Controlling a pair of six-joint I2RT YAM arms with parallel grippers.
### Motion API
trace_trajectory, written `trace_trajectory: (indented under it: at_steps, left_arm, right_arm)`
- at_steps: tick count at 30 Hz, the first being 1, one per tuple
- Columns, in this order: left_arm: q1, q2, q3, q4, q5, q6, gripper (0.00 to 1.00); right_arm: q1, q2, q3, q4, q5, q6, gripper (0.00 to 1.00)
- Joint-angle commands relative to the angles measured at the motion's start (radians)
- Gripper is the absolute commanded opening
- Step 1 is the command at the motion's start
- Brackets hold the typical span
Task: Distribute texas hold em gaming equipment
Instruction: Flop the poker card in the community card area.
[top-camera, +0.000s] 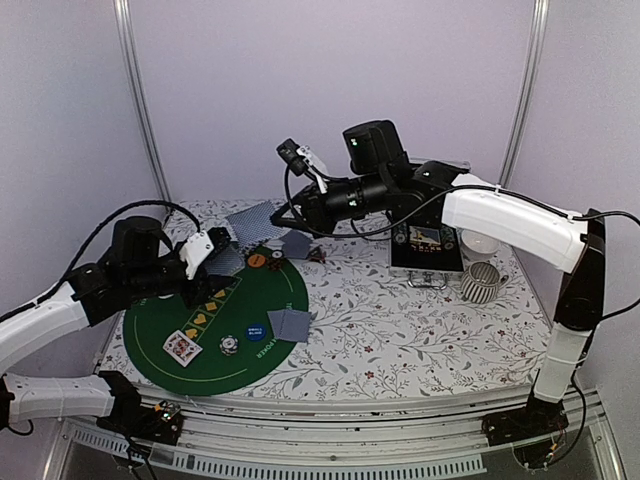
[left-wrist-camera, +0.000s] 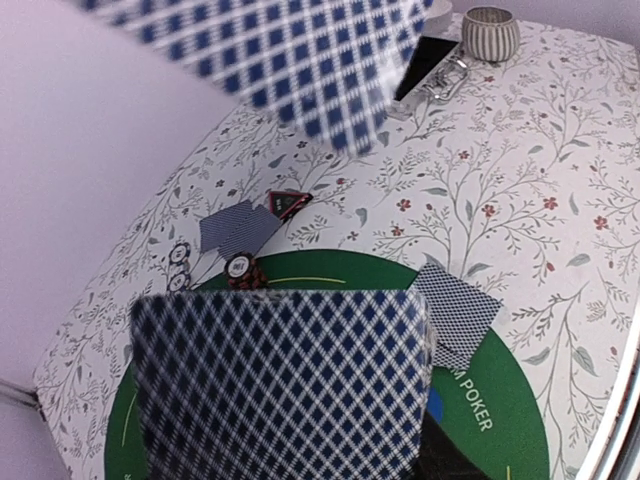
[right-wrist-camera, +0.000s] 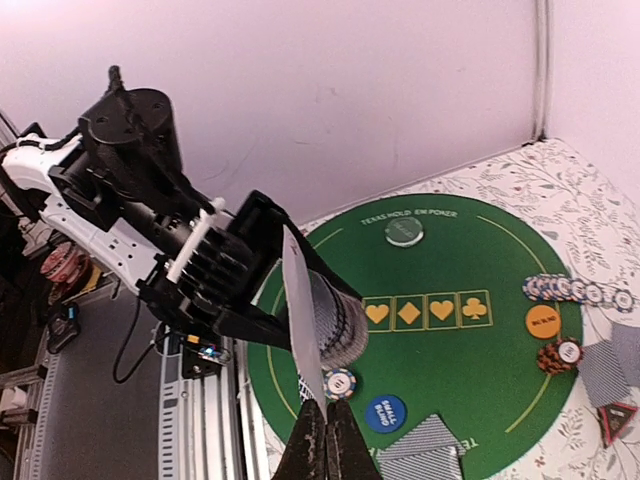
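Note:
My left gripper (top-camera: 212, 246) is partly open around a deck of blue-backed playing cards (left-wrist-camera: 280, 390) over the left part of the green felt mat (top-camera: 215, 370). The right gripper (right-wrist-camera: 327, 425) is shut on the edge of a single card (right-wrist-camera: 305, 310), raised just above that deck. On the mat lie two face-down cards (top-camera: 290, 323), a face-up card (top-camera: 182, 347), a striped chip (right-wrist-camera: 339, 383), a blue disc (right-wrist-camera: 386, 413), an orange disc (right-wrist-camera: 543, 321) and a row of chips (right-wrist-camera: 575, 290). A red-edged triangular marker (left-wrist-camera: 288, 203) lies beyond the mat, beside two more cards (left-wrist-camera: 235, 228).
A silver-and-black case (top-camera: 425, 245) stands at the back right, with a ribbed cup (top-camera: 483, 283) and a white bowl (top-camera: 480, 243) next to it. The right arm reaches across the back of the floral tablecloth. A grey-green disc (right-wrist-camera: 404, 231) lies on the mat.

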Motion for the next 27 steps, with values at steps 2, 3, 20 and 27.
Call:
trace_trajectory:
  at_steps: [2, 3, 20, 27]
  left_arm:
    - [0.103, -0.015, 0.007, 0.089, -0.203, -0.11, 0.47]
    - [0.139, -0.016, 0.012, 0.098, -0.227, -0.135, 0.47]
    - [0.299, -0.1, -0.019, 0.184, -0.377, -0.19, 0.48]
    - [0.302, -0.107, -0.022, 0.186, -0.351, -0.19, 0.48]
  right_arm:
    - [-0.04, -0.047, -0.037, 0.007, 0.278, -0.136, 0.01]
    - [-0.04, -0.036, -0.027, 0.011, 0.318, -0.16, 0.01]
    - [0.172, 0.556, 0.238, 0.417, 0.458, -0.96, 0.01]
    - [0.244, 0.782, 0.447, 0.432, 0.506, -1.093, 0.01]
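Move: The middle of the community card row, where the right hand is taking its pinched card, lies about 20 cm to its left, 2 cm ahead and some 32 cm below. The deck in the left hand is about 10 cm to the right hand's left, 2 cm back and 10 cm lower. The king lies about 28 cm left and 10 cm back, the dealer button 32 cm left and 8 cm ahead. From the left hand, the row's middle is about 5 cm left, 4 cm ahead and 21 cm below. Keeping one card pinched, the right hand first arcs about 8 cm forward, then swings left and plunges towards the community row, curling back 6 cm, ending some 20 cm lower and 17 cm farther left. It rolls about 60 degrees, its top side tipping towards the base. The left hand clears the way, carrying the deck 14 cm left, some 6 cm forward and up, swivelling counter-clockwise. ##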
